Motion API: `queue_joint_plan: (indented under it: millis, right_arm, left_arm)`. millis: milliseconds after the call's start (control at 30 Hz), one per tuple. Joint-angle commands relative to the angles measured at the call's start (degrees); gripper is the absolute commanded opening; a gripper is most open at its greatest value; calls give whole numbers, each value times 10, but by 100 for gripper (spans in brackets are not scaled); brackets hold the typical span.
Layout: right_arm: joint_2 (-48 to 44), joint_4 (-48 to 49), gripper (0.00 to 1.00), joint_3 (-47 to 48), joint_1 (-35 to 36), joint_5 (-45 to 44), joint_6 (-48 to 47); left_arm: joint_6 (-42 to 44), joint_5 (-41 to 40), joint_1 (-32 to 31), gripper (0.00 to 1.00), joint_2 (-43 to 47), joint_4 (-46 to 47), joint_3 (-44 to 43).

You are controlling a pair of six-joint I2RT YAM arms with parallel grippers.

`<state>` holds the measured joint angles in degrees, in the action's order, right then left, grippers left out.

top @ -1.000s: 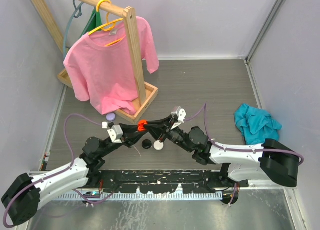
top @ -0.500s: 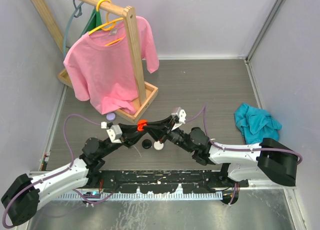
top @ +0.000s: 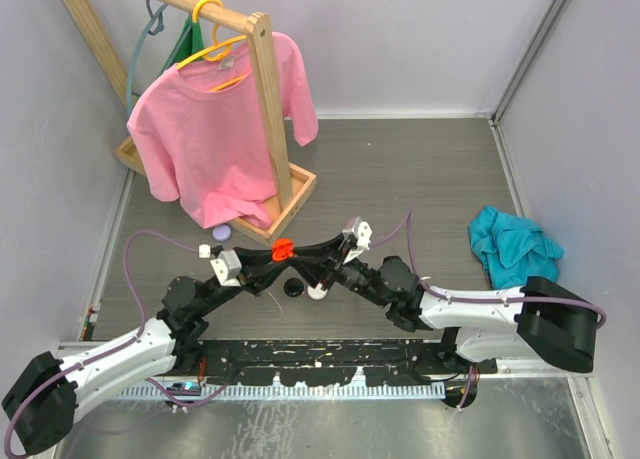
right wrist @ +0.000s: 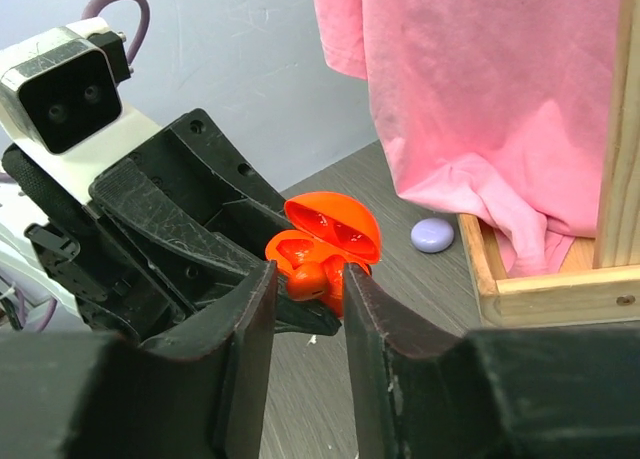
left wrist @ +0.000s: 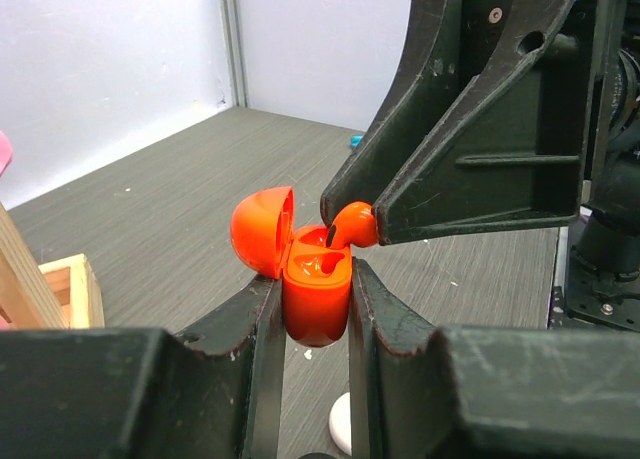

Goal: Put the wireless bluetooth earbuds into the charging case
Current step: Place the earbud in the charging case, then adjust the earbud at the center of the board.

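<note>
My left gripper [left wrist: 315, 279] is shut on an orange-red charging case [left wrist: 316, 299] and holds it upright above the table, with its lid [left wrist: 262, 229] open to the left. My right gripper [right wrist: 308, 279] is opening to let go of an orange-red earbud [right wrist: 308, 281] at the case's open top; the earbud [left wrist: 352, 225] touches the case's right rim. In the top view both grippers meet at the case [top: 283, 247] in the middle of the table. No other earbuds show.
A white round case [top: 317, 290] and a black one [top: 293, 287] lie on the table under the grippers. A purple case [top: 221, 234] lies by the wooden rack base [top: 290, 204], which carries a pink shirt [top: 215, 129]. A teal cloth [top: 512, 244] lies at the right.
Both arms have barely moved, still joined at the case. The earbud stays at the case's opening.
</note>
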<state>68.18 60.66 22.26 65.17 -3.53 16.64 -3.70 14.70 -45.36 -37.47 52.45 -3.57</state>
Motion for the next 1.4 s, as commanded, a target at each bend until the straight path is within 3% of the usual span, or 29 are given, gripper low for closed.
queue_joint_plan:
  millis: [0,267,433,767,1367]
  right_arm:
    - [-31,-18,40,6,3,-11,-17]
    - [-79,-64,60,4,3,-46,-42]
    - [-106,-102,65,7,3,-63,-58]
    - [-73,-136,68,41,3,-42,-59]
    - [-86,-204,67,53,1,-141,-70]
  left_arm:
    - [-1,-4,0,0,5,47,-8]
    - [2,0,0,0,-5,45,-10]
    - [2,1,1,0,-7,44,-11]
    - [3,7,0,0,-10,42,-13]
    - [3,30,1,0,-6,39,-16]
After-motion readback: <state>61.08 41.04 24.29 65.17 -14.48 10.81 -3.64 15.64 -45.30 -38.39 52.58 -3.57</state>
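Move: The right fingers, already parting, surround the orange earbud, which leans out of the open orange case; the case's middle is about 2 cm left, 1 cm ahead and 1 cm below that hand. The left hand has the case at its fingertips, its middle about 1 cm above the hand point. From the right hand, some 15 cm down on the table, the black case is 2 cm back and 2 cm left, the white case 3 cm back and 4 cm right. Hold the orange case still in the left gripper. Open the right fingers wide to free the earbud and draw that hand about 2.5 cm right and slightly up; next sink past the case's rim, swinging briefly back left, then ease right, forward and down. Tip the right fingertips down and turn the hand clockwise, each some 10 degrees, staying close beside the case. ##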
